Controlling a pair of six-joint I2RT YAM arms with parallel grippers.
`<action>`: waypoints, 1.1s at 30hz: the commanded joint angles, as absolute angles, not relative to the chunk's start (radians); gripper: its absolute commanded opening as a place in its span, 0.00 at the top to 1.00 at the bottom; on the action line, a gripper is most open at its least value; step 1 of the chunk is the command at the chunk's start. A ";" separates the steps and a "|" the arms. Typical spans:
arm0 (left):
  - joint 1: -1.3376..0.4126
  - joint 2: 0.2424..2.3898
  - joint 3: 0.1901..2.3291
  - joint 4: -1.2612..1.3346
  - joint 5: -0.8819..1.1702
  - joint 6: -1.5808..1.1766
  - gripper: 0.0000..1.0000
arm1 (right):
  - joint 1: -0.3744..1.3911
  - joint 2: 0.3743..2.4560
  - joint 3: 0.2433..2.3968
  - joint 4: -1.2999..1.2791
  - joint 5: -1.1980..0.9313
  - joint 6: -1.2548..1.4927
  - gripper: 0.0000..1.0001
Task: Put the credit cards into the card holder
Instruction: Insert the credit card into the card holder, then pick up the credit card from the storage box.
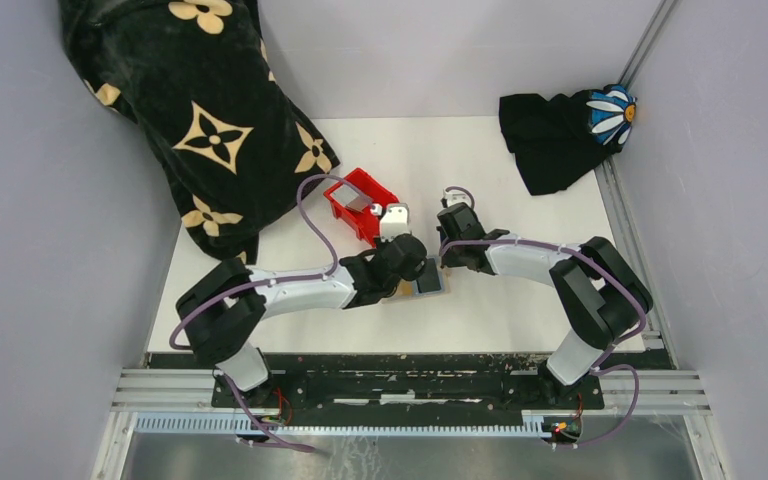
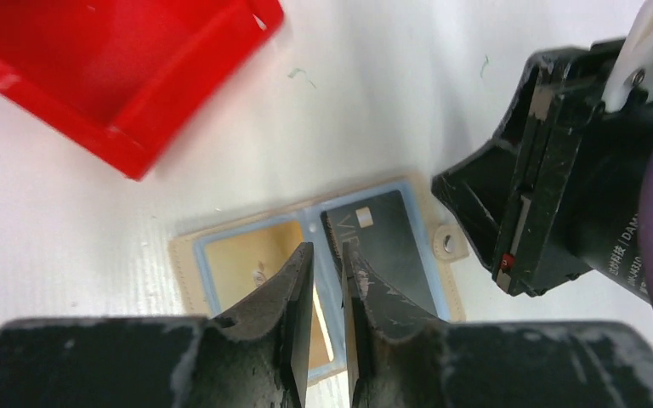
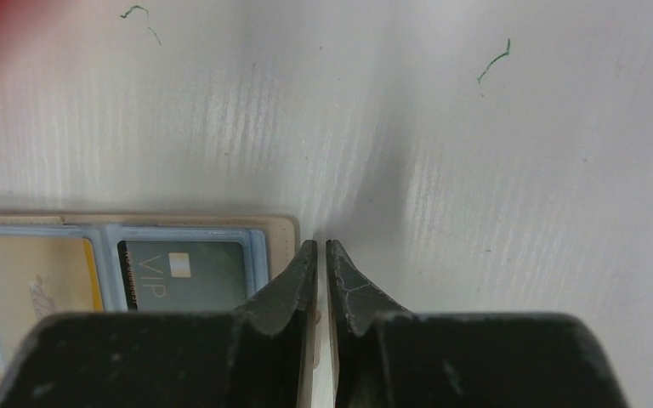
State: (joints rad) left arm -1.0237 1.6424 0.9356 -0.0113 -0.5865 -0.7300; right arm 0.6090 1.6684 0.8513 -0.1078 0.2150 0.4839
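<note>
The tan card holder [image 2: 189, 272] lies open on the white table, with clear blue-edged slots. A dark grey VIP credit card [image 2: 387, 246] sits in its right slot and a gold card [image 2: 247, 255] in its left slot. My left gripper [image 2: 327, 248] hangs just over the middle divider, jaws a narrow slit apart with nothing between them. My right gripper [image 3: 319, 245] is at the holder's [image 3: 282, 231] right edge, shut, with the tan snap tab [image 2: 448, 244] showing in the slit between its jaws. From above, the grippers [image 1: 418, 270] [image 1: 447, 262] are apart, the left over the holder [image 1: 405, 291] and the right at its right edge.
A red plastic bin [image 1: 360, 205] stands just behind the left gripper. A black cloth with tan flowers [image 1: 200, 110] drapes the back left, and a black cloth with a daisy [image 1: 560, 135] lies at the back right. Grey walls enclose the table.
</note>
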 commanded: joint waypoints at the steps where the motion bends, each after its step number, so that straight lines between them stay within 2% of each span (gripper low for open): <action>1: -1.030 1.537 0.879 -0.001 -0.774 -0.721 0.73 | 0.616 1.632 0.900 -0.156 0.270 0.449 0.86; 5: -1.030 1.433 0.751 0.009 -0.881 -0.811 0.68 | 0.619 1.618 0.955 -0.198 0.299 0.406 0.84; 9: -1.026 1.317 0.646 0.024 -0.963 -0.890 0.63 | 0.622 1.606 1.035 -0.248 0.327 0.344 0.77; 15: -1.013 1.160 0.568 0.008 -1.094 -1.020 0.34 | 0.630 1.635 1.183 -0.231 0.280 0.244 0.71; 19: -0.980 1.089 0.516 0.057 -1.115 -1.084 0.22 | 0.633 1.657 1.193 0.006 0.156 0.187 0.70; 21: -0.941 1.070 0.500 0.093 -1.083 -1.077 0.20 | 0.632 1.690 1.225 0.084 0.077 0.217 0.61; 23: -0.888 1.067 0.495 0.120 -1.030 -1.080 0.20 | 0.633 1.761 1.352 0.017 -0.005 0.224 0.60; 30: -0.681 1.106 0.453 0.236 -0.799 -1.128 0.19 | 0.649 2.021 1.719 -0.118 -0.152 0.222 0.58; 33: -0.626 1.141 0.422 0.356 -0.742 -1.123 0.24 | 0.652 2.141 1.887 -0.206 -0.184 0.222 0.58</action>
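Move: The cards in the red box stand about 15 cm ahead of the right hand and 19 cm to its left, roughly level with it; the box's middle is some 12 cm ahead and 16 cm left. The card holder's middle lies about 5 cm back and 7 cm left of that hand. From the left hand, the cards are around 17 cm ahead, 9 cm left and 5 cm lower; the holder is some 7 cm below it, 1 cm back and 2 cm right. The card holder is left alone: the right hand quits its right edge, edges right under a centimetre, then sweeps left, up and forward, about 17 cm left and 16 cm up, towards the cards in the red box, fingers parting partway and tilting up some 20 degrees. The left hand clears off leftward about 20 cm, rising a little, turning counter-clockwise and opening wide. ##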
